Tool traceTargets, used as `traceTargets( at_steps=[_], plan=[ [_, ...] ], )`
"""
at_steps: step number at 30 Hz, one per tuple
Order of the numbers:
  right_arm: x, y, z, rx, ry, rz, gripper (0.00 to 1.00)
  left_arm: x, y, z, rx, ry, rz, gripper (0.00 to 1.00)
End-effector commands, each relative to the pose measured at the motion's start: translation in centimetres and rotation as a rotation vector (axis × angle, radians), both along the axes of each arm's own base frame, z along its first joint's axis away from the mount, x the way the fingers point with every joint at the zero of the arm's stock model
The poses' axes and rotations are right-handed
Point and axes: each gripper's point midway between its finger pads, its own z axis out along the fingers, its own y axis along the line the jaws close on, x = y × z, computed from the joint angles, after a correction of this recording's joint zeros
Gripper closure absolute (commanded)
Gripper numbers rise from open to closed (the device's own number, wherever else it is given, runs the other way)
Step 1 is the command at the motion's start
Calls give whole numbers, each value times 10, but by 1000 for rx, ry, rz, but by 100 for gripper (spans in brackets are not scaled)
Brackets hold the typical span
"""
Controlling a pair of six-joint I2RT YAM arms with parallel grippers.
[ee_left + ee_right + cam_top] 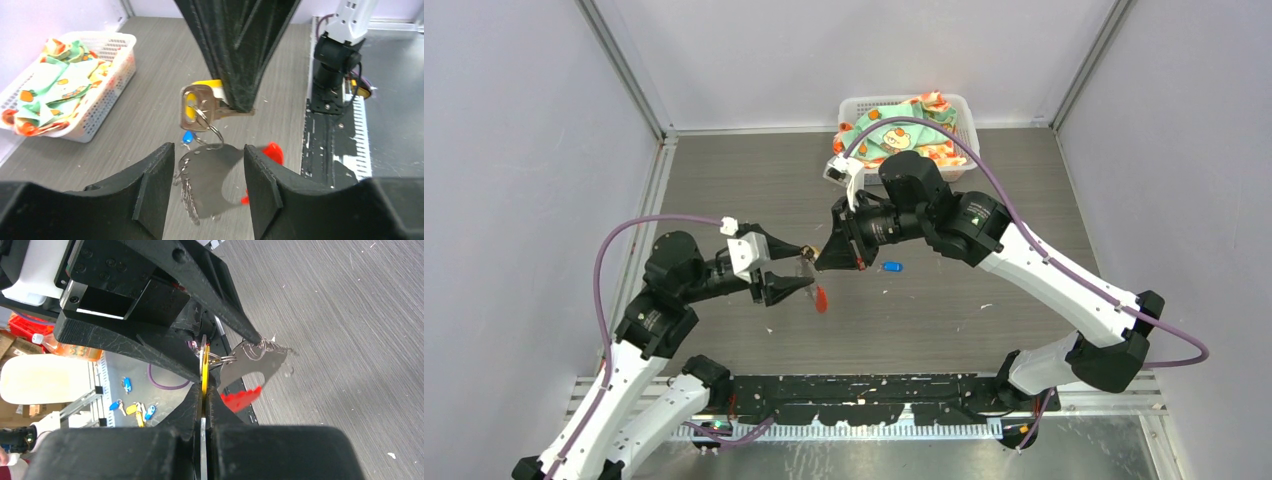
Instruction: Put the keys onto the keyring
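My right gripper (pixel 829 256) is shut on the yellow-tagged key (pixel 194 107), edge-on in the right wrist view (pixel 203 371). The keyring (pixel 208 129) looks threaded through that key's head and hangs below it with a grey metal plate, a chain bunch (pixel 188 196) and a red tag (pixel 273 152). My left gripper (pixel 209 152) is open, its fingers either side of the hanging plate; one fingertip (pixel 256 338) sits right at the ring loops. The blue-tagged key (pixel 891 266) lies on the table just right of both grippers, also seen behind the ring (pixel 187 136).
A white basket (pixel 959 108) of patterned cloth stands at the back of the table, at the left in the left wrist view (pixel 107 85). A black rail (pixel 864 385) runs along the near edge. Several spare tagged keys (pixel 131 410) lie on a surface beyond the table.
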Motion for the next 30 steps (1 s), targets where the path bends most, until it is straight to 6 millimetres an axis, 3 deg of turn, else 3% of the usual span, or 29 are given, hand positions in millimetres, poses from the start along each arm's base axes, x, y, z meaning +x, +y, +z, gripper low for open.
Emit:
traceTargets(
  at_steps=[1, 14, 24, 30],
  plan=[
    [-4, 1, 37, 95, -43, -2, 99, 11, 5, 34, -68, -101, 82, 46],
    [-6, 3, 41, 108, -44, 1, 99, 8, 7, 37, -67, -109, 83, 71],
    [-9, 5, 38, 104, -35, 2, 99, 9, 5, 47, -89, -92, 81, 75],
    [-11, 3, 43, 116, -40, 0, 99, 6, 5, 36, -52, -94, 61, 95]
  ],
)
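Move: Just ahead of the open left fingers, about 1 cm farther forward and 2 cm higher, is the thin wire ring hanging from the yellow-tagged key. The key itself, still held by the right hand, is about 1 cm forward, 2 cm right and 3 cm up. The keyring's metal plate hangs about 1 cm back, 2 cm right and 4 cm below. From the right hand, the wire ring is about 2 cm left, 1 cm forward and 1 cm down. Rising about 2 cm and easing some 1 cm forward, the left hand brings its fingertips up to the wire ring below the key and closes them from half open to nearly shut, pinching the ring between the tips. Its wrist barely turns. The right hand keeps its pinch on the key and stays almost in place. ##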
